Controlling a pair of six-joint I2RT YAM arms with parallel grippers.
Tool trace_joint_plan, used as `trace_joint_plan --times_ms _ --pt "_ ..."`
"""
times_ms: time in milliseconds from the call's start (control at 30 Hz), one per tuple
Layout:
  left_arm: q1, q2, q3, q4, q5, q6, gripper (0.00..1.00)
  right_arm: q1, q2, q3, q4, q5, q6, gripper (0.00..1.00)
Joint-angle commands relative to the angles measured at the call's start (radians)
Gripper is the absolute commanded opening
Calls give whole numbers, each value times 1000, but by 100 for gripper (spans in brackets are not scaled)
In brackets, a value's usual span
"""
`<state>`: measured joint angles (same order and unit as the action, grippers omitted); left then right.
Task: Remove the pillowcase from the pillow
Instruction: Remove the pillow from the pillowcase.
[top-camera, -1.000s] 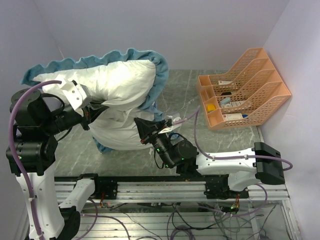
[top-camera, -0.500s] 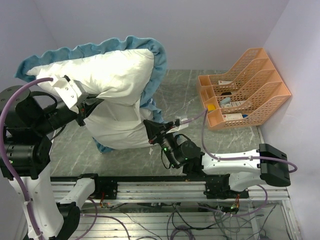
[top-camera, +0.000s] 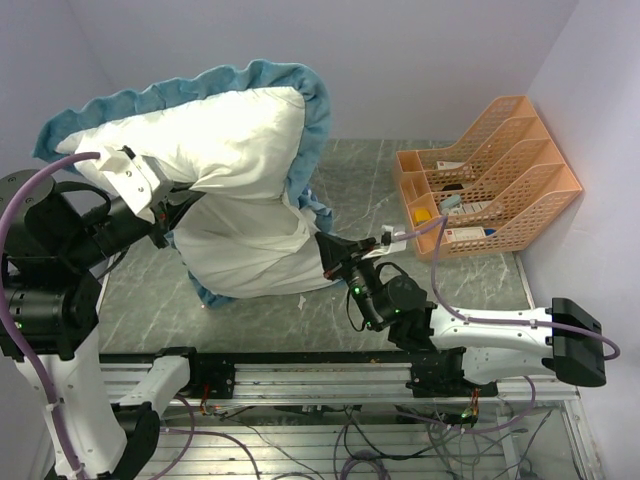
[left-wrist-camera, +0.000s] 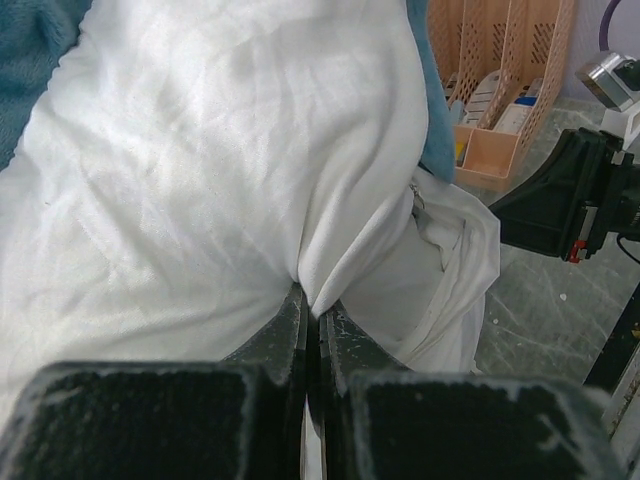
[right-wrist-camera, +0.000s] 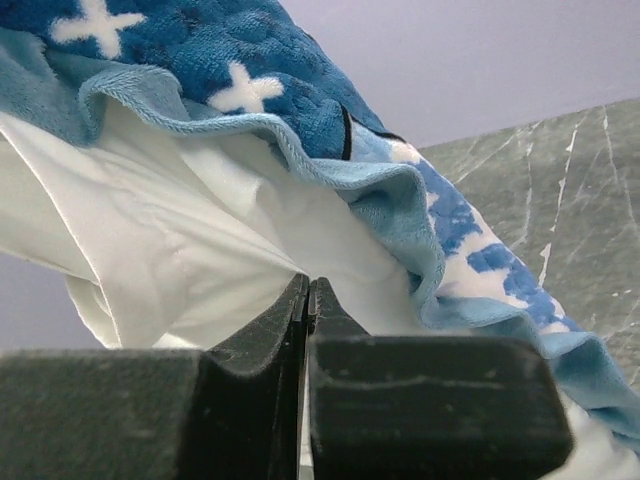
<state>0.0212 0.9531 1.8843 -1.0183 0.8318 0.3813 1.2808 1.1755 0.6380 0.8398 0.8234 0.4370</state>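
Observation:
The pillowcase (top-camera: 235, 125) is lifted off the table, turned so its white inner side faces out, with its teal ruffle (top-camera: 312, 110) along the top and right. Its loose white cloth (top-camera: 245, 255) hangs below. My left gripper (top-camera: 178, 222) is shut on a fold of the pillowcase's white fabric (left-wrist-camera: 200, 150); its jaws (left-wrist-camera: 312, 305) pinch it tight. My right gripper (top-camera: 322, 258) is shut on the pillowcase's white cloth at the lower right. In the right wrist view, it (right-wrist-camera: 307, 285) pinches taut white cloth (right-wrist-camera: 180, 260) under the blue printed pillowcase (right-wrist-camera: 250, 60).
An orange mesh file organizer (top-camera: 485, 175) with papers stands at the table's right, also in the left wrist view (left-wrist-camera: 500, 90). Grey marble tabletop (top-camera: 365, 190) lies between it and the pillowcase. White walls close in behind and right. The right arm (left-wrist-camera: 560, 200) sits close by.
My left arm has raised the pillowcase higher. My right gripper has moved right with the white cloth in it, so the cloth is drawn out to the right.

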Motion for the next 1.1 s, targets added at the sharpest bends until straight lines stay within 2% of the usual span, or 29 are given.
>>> trace_joint_plan --times_ms 0,67,167,233,333,433,567,700,767,833,933,1067 --pt "18 -22 24 184 1 -31 7 -3 -23 48 -76 109 -95 0" --pt "37 -19 18 187 20 -34 7 42 -32 73 -15 119 -183 3" --pt "63 -17 7 195 34 -37 7 112 -46 111 100 61 -327 41" --pt "78 -19 -6 210 36 -43 7 175 -23 186 124 15 -423 58" --pt "109 -19 -25 232 30 -60 7 265 42 287 135 -25 -579 73" --pt "138 -20 -45 252 24 -77 7 304 90 375 46 -180 -591 85" --pt "165 -22 -57 243 51 -81 7 279 207 576 -176 -325 -563 92" --pt "186 -25 -58 235 95 -91 7 162 354 778 -408 -456 -441 95" --pt "195 -26 -50 228 110 -85 7 96 405 820 -434 -470 -402 95" --pt "202 -27 -37 216 123 -77 7 69 445 840 -424 -388 -452 95" --pt "213 -25 -17 188 147 -60 7 65 506 870 -390 -241 -613 99" --pt "233 -28 -14 190 192 -73 7 61 566 855 -243 -84 -793 100"
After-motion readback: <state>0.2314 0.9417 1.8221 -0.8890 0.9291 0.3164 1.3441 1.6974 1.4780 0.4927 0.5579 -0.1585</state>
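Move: The right gripper is shut on a stretched white cloth flap. Its next place, the white fold hanging under the left gripper, lies about 18 cm to its left, 3 cm ahead and 9 cm above; the left gripper itself is some 17 cm left, 7 cm ahead and 17 cm above. The nearest blue ruffle is roughly 5 cm left and 9 cm ahead, about level. From the left gripper that fold lies about 4 cm back, 3 cm right and 8 cm below. Open the right gripper wide and let go of the white flap, drawing it back about 11 cm and up some 17 cm. Swing it left, then forward and down to the white fold below the left gripper, ending some 17 cm left of its start with its left side rolled down about 30 degrees. Keep the left pinch, easing that hand about 3 cm forward-left. ##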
